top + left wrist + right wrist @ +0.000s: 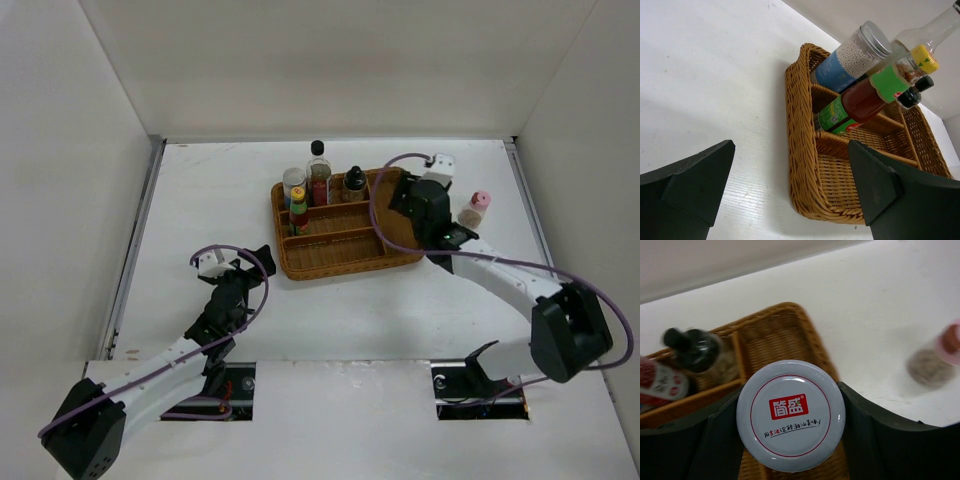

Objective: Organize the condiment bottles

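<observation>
My right gripper (790, 417) is shut on a white-lidded jar (790, 415), its fingers pressed on both sides of the lid, above the right end of the brown wicker tray (775, 335). In the top view this gripper (420, 205) hides the jar. In the tray's back compartments stand a white-lidded jar (293, 180), a tall black-capped bottle (318, 170) and a dark-capped shaker (353, 183), and in the middle compartment, in front of the jar, a yellow-capped red sauce bottle (298, 205). A pink-capped bottle (476, 208) stands on the table right of the tray. My left gripper (250, 262) is open beside the tray's near left corner (802, 130), with nothing between its fingers.
The wicker tray (345, 268) has a long front compartment with nothing in it. White walls enclose the table at the left, back and right. A purple cable loops over each arm.
</observation>
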### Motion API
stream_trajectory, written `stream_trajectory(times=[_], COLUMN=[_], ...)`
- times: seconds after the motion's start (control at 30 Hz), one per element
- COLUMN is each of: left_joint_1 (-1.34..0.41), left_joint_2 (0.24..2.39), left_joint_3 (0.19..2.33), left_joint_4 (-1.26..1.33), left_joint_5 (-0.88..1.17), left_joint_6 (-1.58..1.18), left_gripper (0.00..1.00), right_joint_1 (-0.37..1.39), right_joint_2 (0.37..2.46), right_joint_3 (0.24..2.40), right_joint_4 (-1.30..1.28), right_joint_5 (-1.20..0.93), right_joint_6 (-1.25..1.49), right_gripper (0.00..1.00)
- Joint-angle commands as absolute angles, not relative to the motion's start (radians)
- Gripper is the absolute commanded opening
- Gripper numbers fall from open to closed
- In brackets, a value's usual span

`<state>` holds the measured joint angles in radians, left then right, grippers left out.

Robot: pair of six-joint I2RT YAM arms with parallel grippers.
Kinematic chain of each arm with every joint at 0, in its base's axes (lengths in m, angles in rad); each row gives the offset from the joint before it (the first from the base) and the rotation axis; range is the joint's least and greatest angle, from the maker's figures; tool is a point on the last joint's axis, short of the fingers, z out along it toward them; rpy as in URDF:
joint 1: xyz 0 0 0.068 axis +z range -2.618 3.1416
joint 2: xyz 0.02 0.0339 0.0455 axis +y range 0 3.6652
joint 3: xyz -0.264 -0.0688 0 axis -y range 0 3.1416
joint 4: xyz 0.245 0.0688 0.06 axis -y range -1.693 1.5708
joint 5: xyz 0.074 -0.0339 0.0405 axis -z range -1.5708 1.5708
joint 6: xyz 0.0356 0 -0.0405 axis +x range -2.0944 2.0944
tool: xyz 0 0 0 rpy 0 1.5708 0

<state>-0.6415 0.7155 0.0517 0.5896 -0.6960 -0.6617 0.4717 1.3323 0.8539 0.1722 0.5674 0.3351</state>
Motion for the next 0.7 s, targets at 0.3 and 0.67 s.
stream_trajectory(times=[0.3,0.67], left_joint_1=[-0.625,-0.625], left_joint_2=[0.712,0.729], left_joint_3=[0.011,0.015], left_joint_4=[0.627,0.630], left_joint_5=[-0.673,-0.669], left_joint_6=[-0.663,-0.664], left_gripper=[1.00,1.00], right_joint_1=[0.648,0.656], right_joint_2=[1.647,1.775], right_joint_3=[1.129,1.098], right_joint_4=[0.327,0.348], right_joint_5=[0.440,0.475], right_joint_6=[0.364,0.376], right_gripper=[0.60,0.63])
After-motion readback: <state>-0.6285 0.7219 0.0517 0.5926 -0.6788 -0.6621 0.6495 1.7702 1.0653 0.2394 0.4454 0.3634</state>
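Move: Ahead and to the left of the right hand, which already grips the white-lidded jar, is its place: the right end of the tray's middle compartment, about 14 cm left, 3 cm farther out and 12 cm below. The black-capped bottle stands some 6 cm beyond that spot, the yellow-capped sauce bottle about 12 cm to its left. The pink-capped jar is roughly 17 cm right of the hand, 4 cm out. From the left hand, the spot is about 30 cm right, 13 cm ahead, 6 cm lower. Sweeping left by about 14 cm with a slight forward drift, the right hand carries the gripped white-lidded jar across the tray's divider to the middle compartment, sinking as it goes. The leftward run then dies out and it lowers more directly, near the black-capped bottle, for some 9 cm down overall. The wrist turns about 15 degrees counter-clockwise and tips down a little; the fingers keep their hold. ##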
